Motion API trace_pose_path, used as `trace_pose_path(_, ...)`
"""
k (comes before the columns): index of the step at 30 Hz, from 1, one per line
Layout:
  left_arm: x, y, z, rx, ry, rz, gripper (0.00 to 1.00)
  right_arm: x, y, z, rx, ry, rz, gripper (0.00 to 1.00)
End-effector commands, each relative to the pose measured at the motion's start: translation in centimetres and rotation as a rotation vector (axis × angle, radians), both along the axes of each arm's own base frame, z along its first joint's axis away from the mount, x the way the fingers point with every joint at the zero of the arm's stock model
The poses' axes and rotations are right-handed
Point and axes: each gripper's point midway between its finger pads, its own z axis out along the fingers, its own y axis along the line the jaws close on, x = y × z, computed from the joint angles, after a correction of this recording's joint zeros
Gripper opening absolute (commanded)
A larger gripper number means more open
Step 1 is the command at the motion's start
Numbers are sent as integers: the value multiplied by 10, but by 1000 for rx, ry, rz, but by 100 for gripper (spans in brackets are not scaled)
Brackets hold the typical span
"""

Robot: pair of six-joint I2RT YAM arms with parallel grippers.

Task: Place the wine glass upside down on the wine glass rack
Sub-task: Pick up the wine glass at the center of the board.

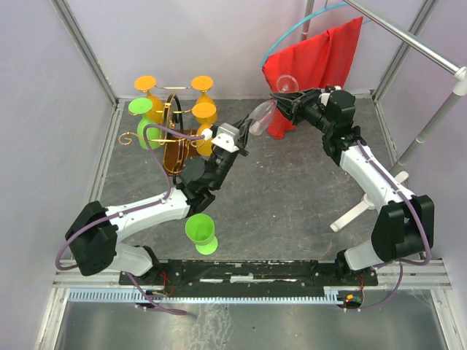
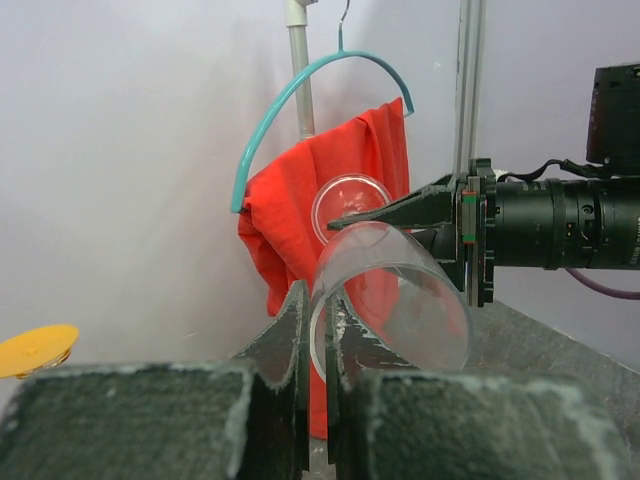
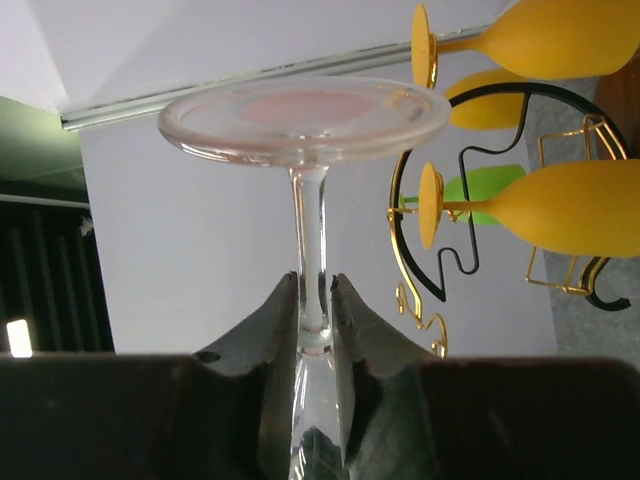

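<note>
A clear wine glass [image 1: 261, 117] hangs in the air between both arms, lying roughly on its side. My left gripper [image 1: 244, 133] is shut on the rim of its bowl [image 2: 400, 290], one finger inside and one outside [image 2: 318, 320]. My right gripper [image 1: 281, 98] is closing around the stem [image 3: 310, 220] partway down from the round foot [image 3: 300, 120], its jaws not yet clamped on the stem. The wine glass rack [image 1: 175, 124] stands at the back left, its copper wire arms [image 3: 405, 260] carrying several yellow glasses [image 3: 570, 205] and a green one [image 1: 140, 107], all hanging upside down.
Another green glass [image 1: 201, 232] stands upright on the table near the left arm. A red cloth [image 1: 321, 65] on a teal hanger [image 2: 290, 110] hangs at the back right, right behind the right gripper. A metal rail [image 1: 408, 36] and a white stand leg [image 1: 357, 211] are on the right.
</note>
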Motion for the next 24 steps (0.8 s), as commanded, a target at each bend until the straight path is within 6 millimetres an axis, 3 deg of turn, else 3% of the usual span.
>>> trace_pose_path(1, -5, 5, 36, -104, -58, -3, 6, -9, 4, 52, 51, -157, 40, 18)
trace_pose_path(4, -5, 4, 35, -101, -58, -4, 11, -9, 6, 53, 48, -166, 47, 3)
trace_pose_path(7, -6, 3, 33, -77, -57, -9, 20, -9, 6, 57, 34, -190, 51, 1)
trace_pose_path(11, -8, -4, 23, 8, -35, -31, 50, -8, 6, 63, -32, -243, 44, 1)
trace_pose_path(14, -12, -1, 19, 47, -11, -42, 67, -2, 4, 73, -131, -316, 35, 1)
trace_pose_path(17, -17, 18, 14, 24, 33, -11, 84, 5, -1, 76, -309, -390, 16, 1)
trace_pose_path(20, -27, 39, 11, 7, 84, 3, 100, 12, -17, 66, -546, -428, -26, 1)
trace_pose_path(24, -40, 69, 11, 3, 155, 42, 99, 15, -42, 61, -840, -530, -90, 1)
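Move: The clear wine glass is tilted, nearly lying, its rim in the left fingers and its stem between the still open right fingertips. Its middle is about 3 cm left of the right hand, 2 cm back and 1 cm lower; from the left hand it is some 5 cm ahead, 6 cm right and 2 cm up. The nearest racked orange glass stands roughly 20 cm left, 2 cm back and 14 cm below the right hand; the red cloth hangs about 12 cm ahead of that hand, 8 cm right, 5 cm lower. Finish closing the right fingers on the clear glass's stem, then open the left gripper wide to free the rim and draw it away, about 4 cm left and a little less back. Keep the right pinch while raising the glass about 6 cm, rolling the hand's left side down and tipping its fingers up, some 35 degrees in all, so the bowl swings downward. ##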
